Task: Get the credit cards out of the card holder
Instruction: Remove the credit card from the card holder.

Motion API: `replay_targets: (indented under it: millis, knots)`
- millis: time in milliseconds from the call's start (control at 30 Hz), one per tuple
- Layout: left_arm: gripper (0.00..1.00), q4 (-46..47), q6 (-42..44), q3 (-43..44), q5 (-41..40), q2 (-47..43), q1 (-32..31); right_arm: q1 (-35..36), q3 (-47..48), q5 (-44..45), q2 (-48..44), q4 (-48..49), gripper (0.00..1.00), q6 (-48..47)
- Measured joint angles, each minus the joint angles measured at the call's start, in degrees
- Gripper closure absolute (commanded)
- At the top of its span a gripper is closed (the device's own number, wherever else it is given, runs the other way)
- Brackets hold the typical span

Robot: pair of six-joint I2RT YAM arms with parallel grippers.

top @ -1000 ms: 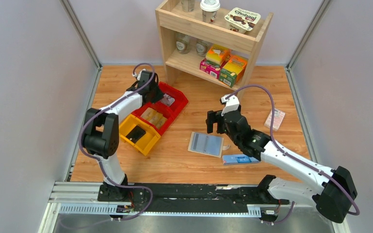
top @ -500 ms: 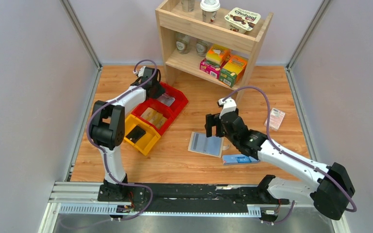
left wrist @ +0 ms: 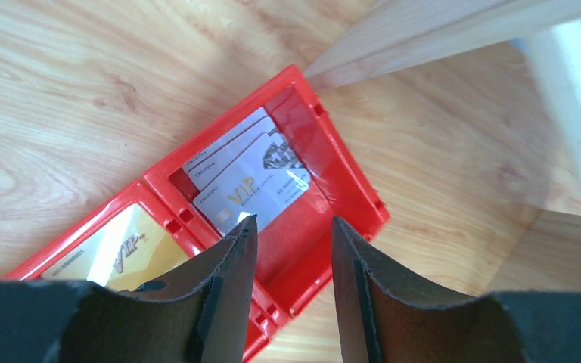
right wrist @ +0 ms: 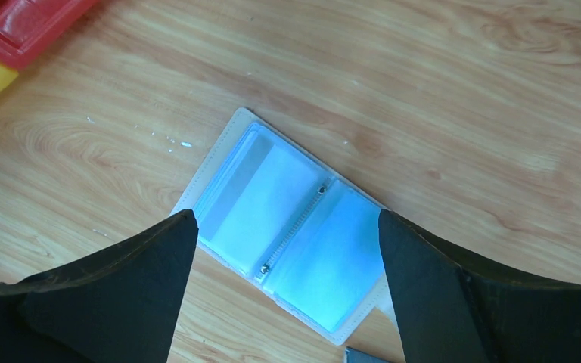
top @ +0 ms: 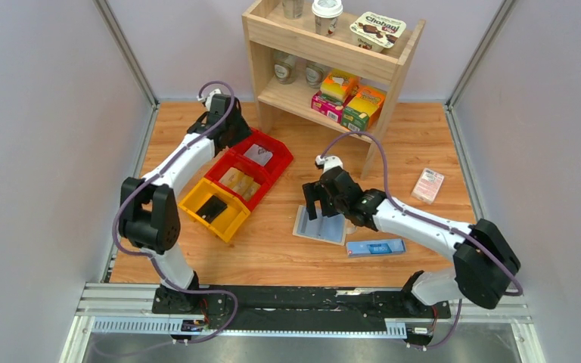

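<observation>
The card holder [top: 319, 224] lies open and flat on the wooden table, its pale blue lining up [right wrist: 287, 227]. My right gripper [top: 318, 204] hangs open just above it, one finger to each side [right wrist: 286, 215], with nothing held. Silver credit cards [left wrist: 250, 178] lie stacked in the far red bin [top: 276, 160]. A gold card [left wrist: 117, 246] lies in the neighbouring red bin [top: 223, 168]. My left gripper [top: 236, 134] hovers over the far bin, open [left wrist: 291, 223], with nothing between its fingers.
A yellow bin [top: 197, 198] holding a black card adjoins the red bins. A wooden shelf [top: 325, 53] with boxes and cups stands behind; its leg [left wrist: 439, 30] is close to the left gripper. A long blue box [top: 375, 247] and a pink-white packet [top: 427, 184] lie to the right.
My left gripper has opened and drawn back from the far red bin, leaving a silver card there. My right gripper has moved left over the card holder, still open.
</observation>
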Motion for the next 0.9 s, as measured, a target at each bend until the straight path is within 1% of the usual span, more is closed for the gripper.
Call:
replay_targets:
  millis: [100, 233, 367, 467, 567, 667, 800, 900]
  knots:
    - [0.51, -1.3, 2.3, -0.1, 0.7, -4.8, -0.2, 0.0, 2.3, -2.8, 4.7, -1.3, 0.09, 0.5]
    - [0.51, -4.5, 6.7, -0.3, 1.7, -10.1, -1.7, 0.2, 3.5, -5.5, 8.6, -3.0, 0.09, 1.4]
    - [0.51, -9.1, 12.4, -1.8, 1.8, -15.1, -6.6, 1.0, 6.6, -6.8, 13.2, -5.5, 0.09, 2.0]
    - [0.51, -11.7, 15.1, -5.4, 1.9, -19.3, -11.0, 1.7, 8.7, -7.2, 16.1, -6.5, 0.09, 2.4]
    - [0.51, -14.0, 16.4, -10.1, 1.9, -23.5, -14.3, 2.4, 10.6, -7.2, 18.8, -8.0, 0.10, 2.9]
    - [0.50, -15.8, 16.9, -14.4, 2.2, -26.6, -15.5, 2.7, 11.5, -7.1, 20.9, -9.4, 0.12, 3.6]
    - [0.50, -16.4, 16.8, -17.6, 3.1, -27.7, -16.1, 2.9, 12.0, -6.6, 22.8, -10.8, 0.12, 3.7]
    - [0.51, -16.8, 16.6, -18.4, 3.9, -27.5, -16.7, 2.9, 12.9, -6.3, 23.7, -11.7, 0.14, 3.7]
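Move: The open card holder lies about 9 cm below the right gripper, its middle only 1 cm or so back and in line sideways. From it, the blue box is some 15 cm to the right and 6 cm nearer the base, and the yellow bin about 27 cm to the left and 3 cm farther out. From the left gripper, the card holder is about 23 cm back, 21 cm right and 14 cm lower; the red bin's middle is roughly 6 cm back and 1 cm right, 13 cm below. Lower the wide-open right gripper about 8 cm onto the left half of the card holder, easing a little left and back and tipping its fingers some 20 degrees further down, until the tips meet the clear pocket. Meanwhile bring the half-open, empty left gripper up off the bins and back about 19 cm towards the holder, slightly right, turning clockwise as it goes, then sink again. ##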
